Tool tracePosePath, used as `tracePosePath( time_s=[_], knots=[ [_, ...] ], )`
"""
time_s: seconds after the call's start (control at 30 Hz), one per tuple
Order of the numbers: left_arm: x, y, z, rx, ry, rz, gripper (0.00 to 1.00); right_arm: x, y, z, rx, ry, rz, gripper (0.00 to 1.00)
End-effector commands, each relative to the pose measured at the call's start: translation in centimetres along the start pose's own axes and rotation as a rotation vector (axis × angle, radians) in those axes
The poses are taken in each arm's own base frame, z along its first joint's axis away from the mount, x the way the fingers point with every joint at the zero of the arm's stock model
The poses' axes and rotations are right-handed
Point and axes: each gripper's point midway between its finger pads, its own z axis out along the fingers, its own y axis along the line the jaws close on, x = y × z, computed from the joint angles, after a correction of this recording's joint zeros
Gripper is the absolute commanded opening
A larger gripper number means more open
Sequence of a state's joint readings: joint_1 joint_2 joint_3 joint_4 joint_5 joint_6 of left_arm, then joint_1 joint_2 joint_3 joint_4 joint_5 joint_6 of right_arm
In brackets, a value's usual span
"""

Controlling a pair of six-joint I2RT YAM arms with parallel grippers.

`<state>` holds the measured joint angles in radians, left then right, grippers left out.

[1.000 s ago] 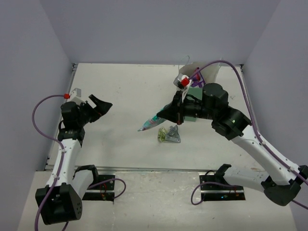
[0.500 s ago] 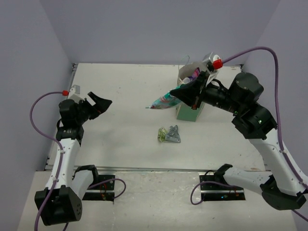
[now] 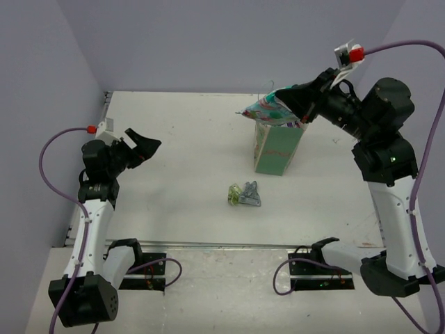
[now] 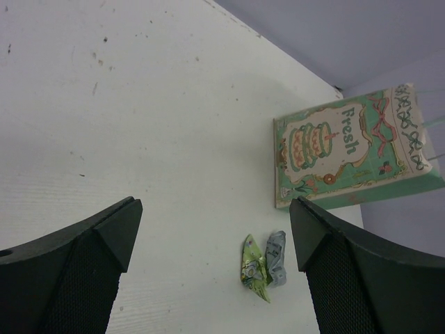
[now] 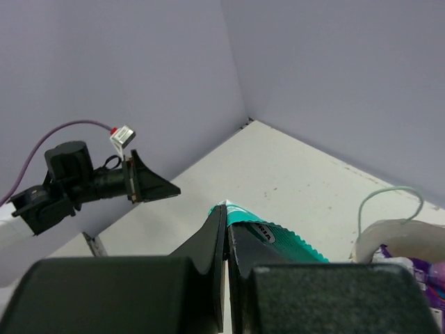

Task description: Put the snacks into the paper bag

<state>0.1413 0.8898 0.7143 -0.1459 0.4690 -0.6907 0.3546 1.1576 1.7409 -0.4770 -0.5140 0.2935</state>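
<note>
My right gripper (image 3: 290,101) is shut on a teal snack packet (image 3: 268,111), held up in the air over the open top of the mint-green paper bag (image 3: 277,148). In the right wrist view the packet (image 5: 285,236) sticks out from between the closed fingers, with the bag's cream rim (image 5: 389,236) and a purple packet (image 5: 424,268) inside at the lower right. A small green packet (image 3: 236,195) and a silver one (image 3: 252,195) lie together on the table in front of the bag. My left gripper (image 3: 142,148) hangs open and empty at the far left, looking at both small packets (image 4: 263,268).
The bag's printed side (image 4: 341,149) faces the left wrist camera, and a thin white handle (image 5: 386,198) arches above its rim. Purple walls close in the white table (image 3: 181,153) at the back and both sides. A metal rail (image 3: 208,245) runs along the near edge.
My right arm has lifted the teal packet from well above the table, near the small packets, up and back to above the bag's mouth. The left arm has barely moved.
</note>
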Motion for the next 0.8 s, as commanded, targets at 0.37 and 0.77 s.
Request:
tracePosePath(
  time_s=[0.37, 0.77],
  knots=[
    [-2.2, -2.5, -0.2, 0.053, -0.028, 0.056, 0.93, -1.5, -8.6, 2.6, -0.131, 0.055, 0.209, 0.0],
    [-1.9, -2.0, -0.1, 0.03, -0.03, 0.051, 0.94, 3.2, -17.0, 3.5, -0.174, 0.116, 0.437, 0.0]
  ],
)
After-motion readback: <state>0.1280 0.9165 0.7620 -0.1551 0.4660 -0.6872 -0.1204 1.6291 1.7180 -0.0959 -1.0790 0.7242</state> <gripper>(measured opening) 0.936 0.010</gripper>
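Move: Ahead of the right hand, which still holds the teal snack bag, the paper bag's mouth lies about 14 cm forward, 6 cm to the right and some 24 cm below. The silver packet is far down on the table, about 51 cm below this hand, roughly 1 cm forward and 1 cm left; the green packet is beside it, some 6 cm farther left. From the idle left hand, the bag's mouth is about 8 cm forward, 42 cm right and 4 cm higher. Carrying the pinched teal snack bag over the paper bag's mouth, the right hand sweeps about 17 cm forward and 8 cm to the right, nearly level at first, then sinking some 10 cm towards the opening. The wrist tips the fingers down by about 25 degrees and rolls its left side up a little; the fingers stay shut on the snack. ##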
